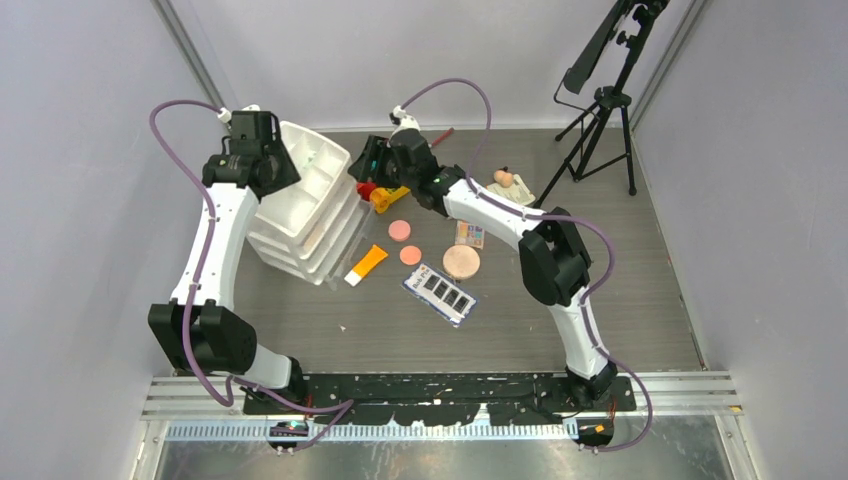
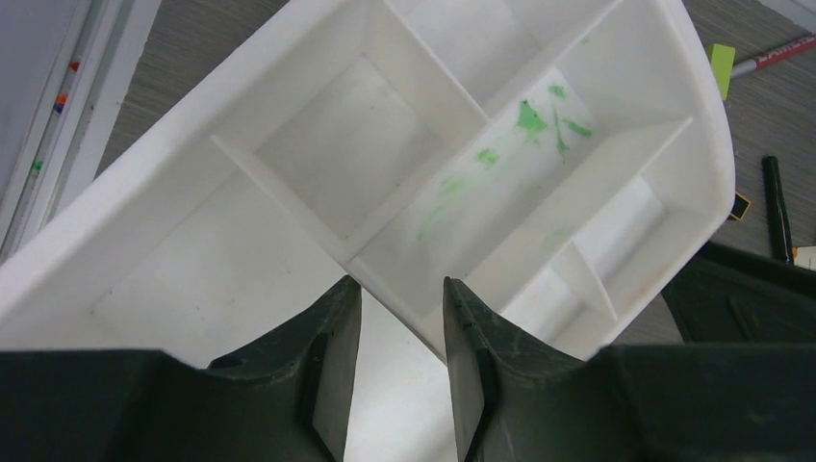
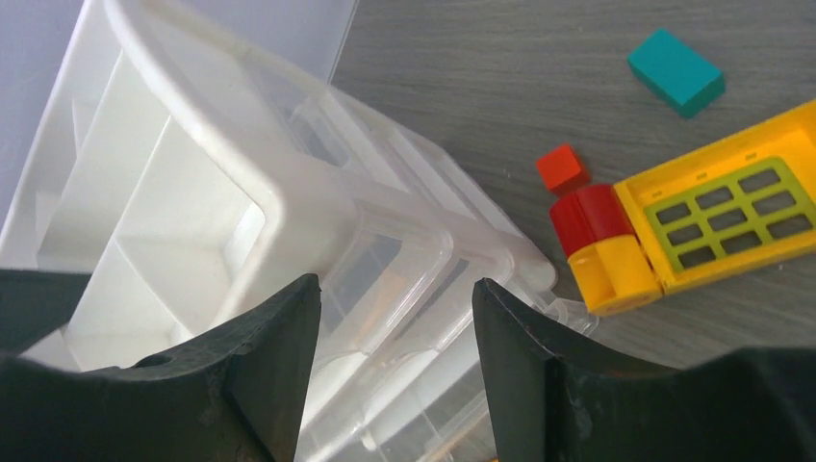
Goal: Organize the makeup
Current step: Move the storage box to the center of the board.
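Note:
The makeup lies loose on the table: an orange tube (image 1: 367,264), two pink compacts (image 1: 400,230), a peach compact (image 1: 461,262), a dark eyeshadow palette (image 1: 440,293), a smaller palette (image 1: 469,235) and a red pencil (image 1: 440,135). A white divided tray (image 1: 300,195) (image 2: 712,144) sits tilted on a stack of clear trays (image 1: 335,250) (image 3: 414,260). My left gripper (image 1: 280,162) (image 2: 399,284) is at the tray's back left, part open over an inner wall. My right gripper (image 1: 365,165) (image 3: 393,284) hangs open over the stack's right corner, holding nothing.
A yellow-and-red toy brick (image 1: 385,195) (image 3: 712,221), a small red block (image 3: 561,168) and a teal block (image 3: 675,70) lie just right of the trays. A tripod (image 1: 600,110) stands at the back right. Green smears mark the tray floor (image 2: 529,120).

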`<action>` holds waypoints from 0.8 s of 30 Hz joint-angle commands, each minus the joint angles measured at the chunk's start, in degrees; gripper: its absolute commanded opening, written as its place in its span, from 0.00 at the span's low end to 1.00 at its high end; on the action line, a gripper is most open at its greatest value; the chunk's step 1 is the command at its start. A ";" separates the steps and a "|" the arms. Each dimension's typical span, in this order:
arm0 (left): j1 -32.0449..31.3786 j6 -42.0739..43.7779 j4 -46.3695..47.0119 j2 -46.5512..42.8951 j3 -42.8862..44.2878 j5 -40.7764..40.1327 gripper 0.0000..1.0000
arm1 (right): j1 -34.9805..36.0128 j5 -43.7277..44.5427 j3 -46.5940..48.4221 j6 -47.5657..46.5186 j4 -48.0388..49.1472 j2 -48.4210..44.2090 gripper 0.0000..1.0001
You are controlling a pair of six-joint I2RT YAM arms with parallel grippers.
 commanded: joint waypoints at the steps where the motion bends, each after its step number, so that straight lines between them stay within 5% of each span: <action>1: -1.98 1.33 -4.06 0.31 0.84 5.96 0.42 | -0.08 -4.66 8.29 -2.38 0.66 2.92 0.65; 19: -1.98 5.87 -5.63 -1.55 8.39 1.94 0.57 | -4.40 -1.09 -18.33 -2.71 8.12 -17.36 0.65; 24: -1.58 10.14 -9.09 -3.20 9.03 -10.25 0.62 | -4.39 -1.14 -23.27 -3.20 7.78 -20.67 0.65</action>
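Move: The storage box stands almost right under the left fingers, its middle about 12 cm below them, the tray's cross divider lying between the tips. From the right hand its middle is some 12 cm to the left, 5 cm back and 8 cm lower. The yellow toy basket lies about 3 cm ahead and 2 cm right of the right hand, 20 cm down; the orange tube lies about 12 cm back and 3 cm left of it, as low. The storage box gets a last short shove of about 1.5 cm forward from the right fingers on its drawer front, by the far corner. The right hand then backs off some 8 cm to the right and slightly back, dipping and rising again, its opening unchanged. The left fingers open wider at the tray divider, ease back about 1 cm, then lift some 2.5 cm clear. ##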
